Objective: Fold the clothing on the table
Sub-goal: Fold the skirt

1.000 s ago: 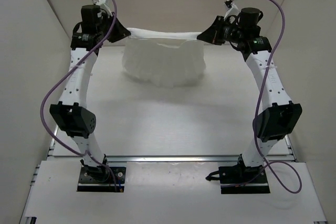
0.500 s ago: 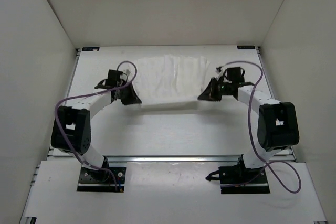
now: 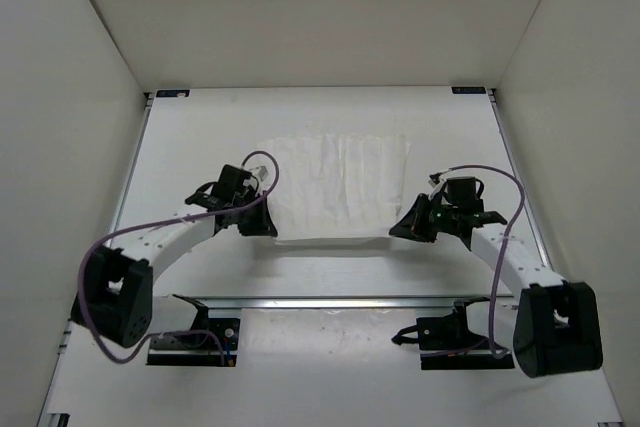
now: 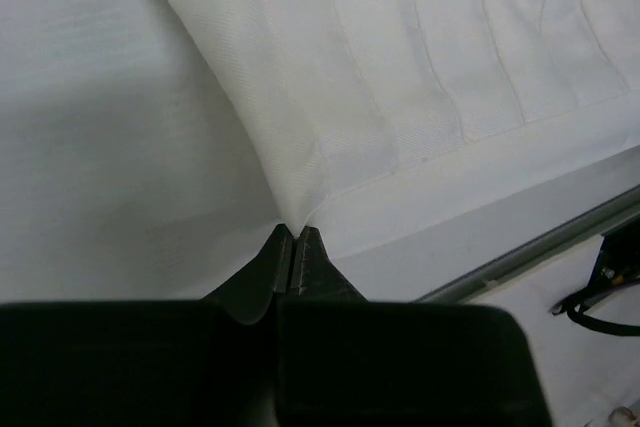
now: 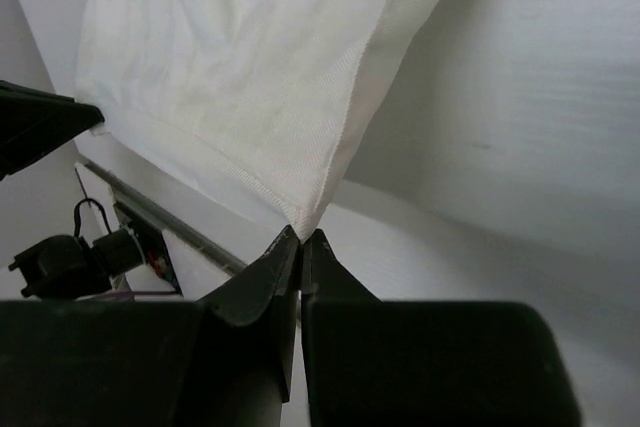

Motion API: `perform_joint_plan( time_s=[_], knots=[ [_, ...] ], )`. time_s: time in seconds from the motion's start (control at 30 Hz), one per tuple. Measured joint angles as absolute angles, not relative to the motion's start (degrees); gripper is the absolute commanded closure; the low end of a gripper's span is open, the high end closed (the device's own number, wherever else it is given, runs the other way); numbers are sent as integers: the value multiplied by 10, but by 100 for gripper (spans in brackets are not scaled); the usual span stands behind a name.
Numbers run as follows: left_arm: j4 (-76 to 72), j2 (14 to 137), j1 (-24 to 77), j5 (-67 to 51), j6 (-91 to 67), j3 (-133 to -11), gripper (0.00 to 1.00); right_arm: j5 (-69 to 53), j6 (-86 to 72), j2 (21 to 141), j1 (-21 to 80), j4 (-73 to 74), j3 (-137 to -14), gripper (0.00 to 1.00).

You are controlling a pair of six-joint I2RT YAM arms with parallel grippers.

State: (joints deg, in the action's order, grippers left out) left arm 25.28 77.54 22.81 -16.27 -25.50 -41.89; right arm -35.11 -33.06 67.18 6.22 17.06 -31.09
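The white clothing lies spread flat on the table, its creases running front to back. My left gripper is shut on its near left corner, and my right gripper is shut on its near right corner. The near hem stretches between the two grippers, just beyond the table's front rail. In the left wrist view the black fingertips pinch the corner of the cloth. The right wrist view shows the same: fingertips closed on the cloth's corner.
A silver rail runs along the table's near edge, close in front of both grippers. White walls enclose the table on the left, right and back. Purple cables loop from both arms. Bare tabletop surrounds the cloth at the left, right and back.
Both grippers have lowered and pulled toward the near edge, dragging the clothing with them. The garment, first hanging bunched between them, now lies spread flat.
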Motion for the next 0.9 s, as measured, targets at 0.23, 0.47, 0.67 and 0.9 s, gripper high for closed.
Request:
perform_joint_plan(
  time_s=[0.23, 0.47, 0.67, 0.9],
  knots=[
    [325, 596, 216, -178, -257, -429, 100, -382, -324, 538, 47, 256, -328, 100],
    [409, 580, 194, -175, -241, -552, 100, -399, -311, 534, 72, 304, -429, 100],
    [442, 793, 141, -155, -208, -847, 100, -397, -286, 709, 71, 271, -676, 100],
    [468, 886, 120, -149, -207, -1131, 100, -382, -262, 741, 70, 245, -882, 100]
  ],
)
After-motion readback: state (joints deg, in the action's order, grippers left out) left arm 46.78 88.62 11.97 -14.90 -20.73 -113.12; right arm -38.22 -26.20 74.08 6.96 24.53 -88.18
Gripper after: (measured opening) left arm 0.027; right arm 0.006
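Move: Each hand already pinches one end of the skirt's near edge, a few centimetres off the table, with the two hands some 28 cm apart. From the left hand the skirt's middle lies about 11 cm ahead, 14 cm to the right and 4 cm lower; its far hem's middle is roughly 23 cm ahead and 14 cm right. From the right hand the middle is about 11 cm ahead and 14 cm left, 5 cm lower, the hem's middle 23 cm ahead and 14 cm left. Up together go both hands, keeping their pinch on the two corners, first nearly straight up with a slight drift back, then up and fast forward over where the skirt lay, the forward travel dying out while they still climb. Each rises a bit over 30 cm, with the left ending some 17 cm farther forward and the right 12 cm, and the fingertips tip up about 40 degrees. ##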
